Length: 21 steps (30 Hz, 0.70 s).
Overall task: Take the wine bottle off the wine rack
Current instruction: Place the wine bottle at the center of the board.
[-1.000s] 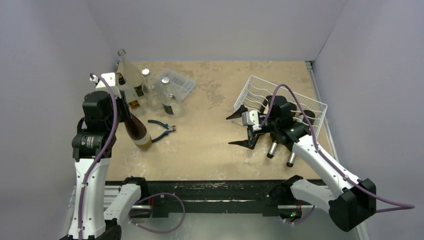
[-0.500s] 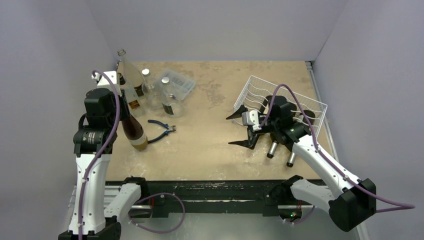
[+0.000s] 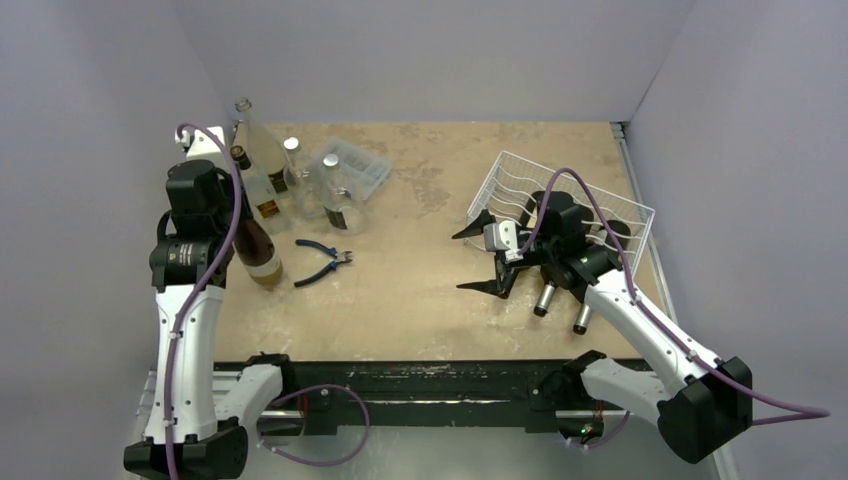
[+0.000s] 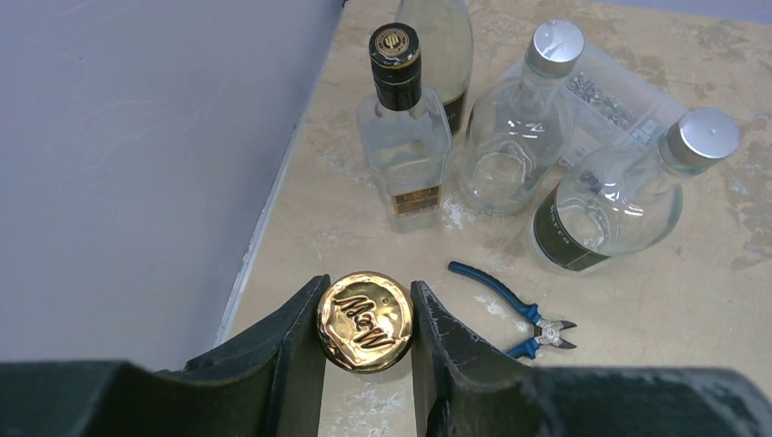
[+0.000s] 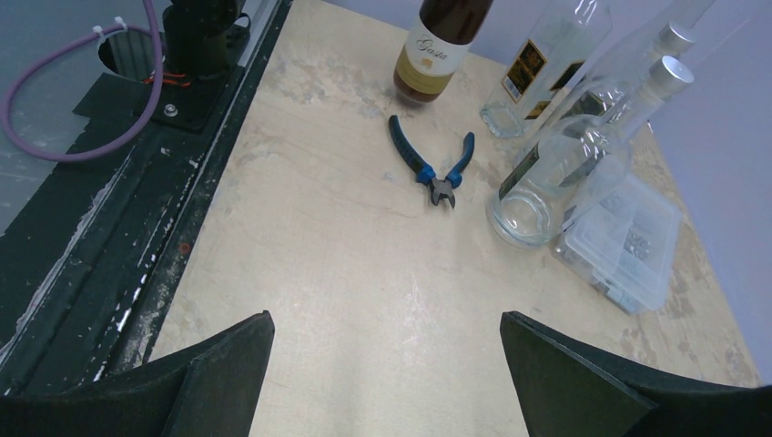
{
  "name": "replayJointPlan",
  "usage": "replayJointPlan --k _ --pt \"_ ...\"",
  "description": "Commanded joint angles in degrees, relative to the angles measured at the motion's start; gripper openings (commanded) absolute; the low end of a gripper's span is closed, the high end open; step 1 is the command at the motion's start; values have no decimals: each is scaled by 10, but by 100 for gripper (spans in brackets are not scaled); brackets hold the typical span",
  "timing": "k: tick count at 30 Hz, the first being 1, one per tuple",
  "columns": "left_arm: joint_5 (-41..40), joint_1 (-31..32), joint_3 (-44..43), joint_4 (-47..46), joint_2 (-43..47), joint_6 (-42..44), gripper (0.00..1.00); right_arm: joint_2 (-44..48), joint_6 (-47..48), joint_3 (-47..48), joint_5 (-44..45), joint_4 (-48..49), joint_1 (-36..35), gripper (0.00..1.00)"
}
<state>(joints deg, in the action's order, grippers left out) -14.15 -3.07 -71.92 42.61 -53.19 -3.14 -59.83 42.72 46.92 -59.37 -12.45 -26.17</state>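
A dark brown wine bottle [image 3: 258,252] with a cream label stands nearly upright at the table's left side, its base at or just above the surface. My left gripper [image 4: 367,289] is shut on its gold-capped top [image 4: 364,321], one finger on each side. The bottle's lower half [image 5: 439,47] also shows in the right wrist view. The white wire wine rack [image 3: 610,200] sits at the far right, with two dark bottles [image 3: 545,297] poking out toward the front. My right gripper [image 3: 487,256] hangs open and empty just left of the rack, above bare table [image 5: 387,319].
Blue pliers [image 3: 322,262] lie right of the held bottle. Several clear glass bottles [image 3: 340,205] and a clear plastic box [image 3: 362,165] stand behind it. The left wall [image 4: 137,137] runs close to the bottle. The table's front edge and black rail [image 5: 137,182] lie nearby.
The left arm has carried the wine bottle left and back, keeping it nearly upright. The right arm has not moved.
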Motion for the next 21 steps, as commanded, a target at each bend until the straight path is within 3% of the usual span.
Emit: replayJointPlan --k 1,14,21 --pt "-3 -24 -58 -231 10 20 0 5 8 1 -7 3 3 99" --pt "78 -89 -17 -330 -37 -30 0 0 10 1 -6 3 4 99" --pt "79 -96 22 -356 -37 -41 0 -2 11 1 -5 3 5 99"
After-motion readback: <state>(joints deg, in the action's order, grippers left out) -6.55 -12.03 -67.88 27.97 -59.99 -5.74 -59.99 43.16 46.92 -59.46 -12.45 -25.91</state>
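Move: My left hand holds the wine bottle by its gold cap; its spot on the board lies about 7 cm ahead, 2 cm left and some 30 cm below. The square clear bottle stands about 17 cm ahead and 2 cm left, the middle clear bottle 18 cm ahead and 9 cm right. The pliers lie 10 cm right, 1 cm ahead. From my idle right hand the spot is roughly 13 cm ahead, 42 cm left, 22 cm down. Keeping my pinch on the gold-capped neck, I carry the wine bottle with my left hand about 5 cm forward and 3 cm left, towards the square clear bottle. I swing its base forward and to the right by tilting the wrist some 5 degrees each way, then begin sinking a little, just over 1 cm, as the travel slows. ##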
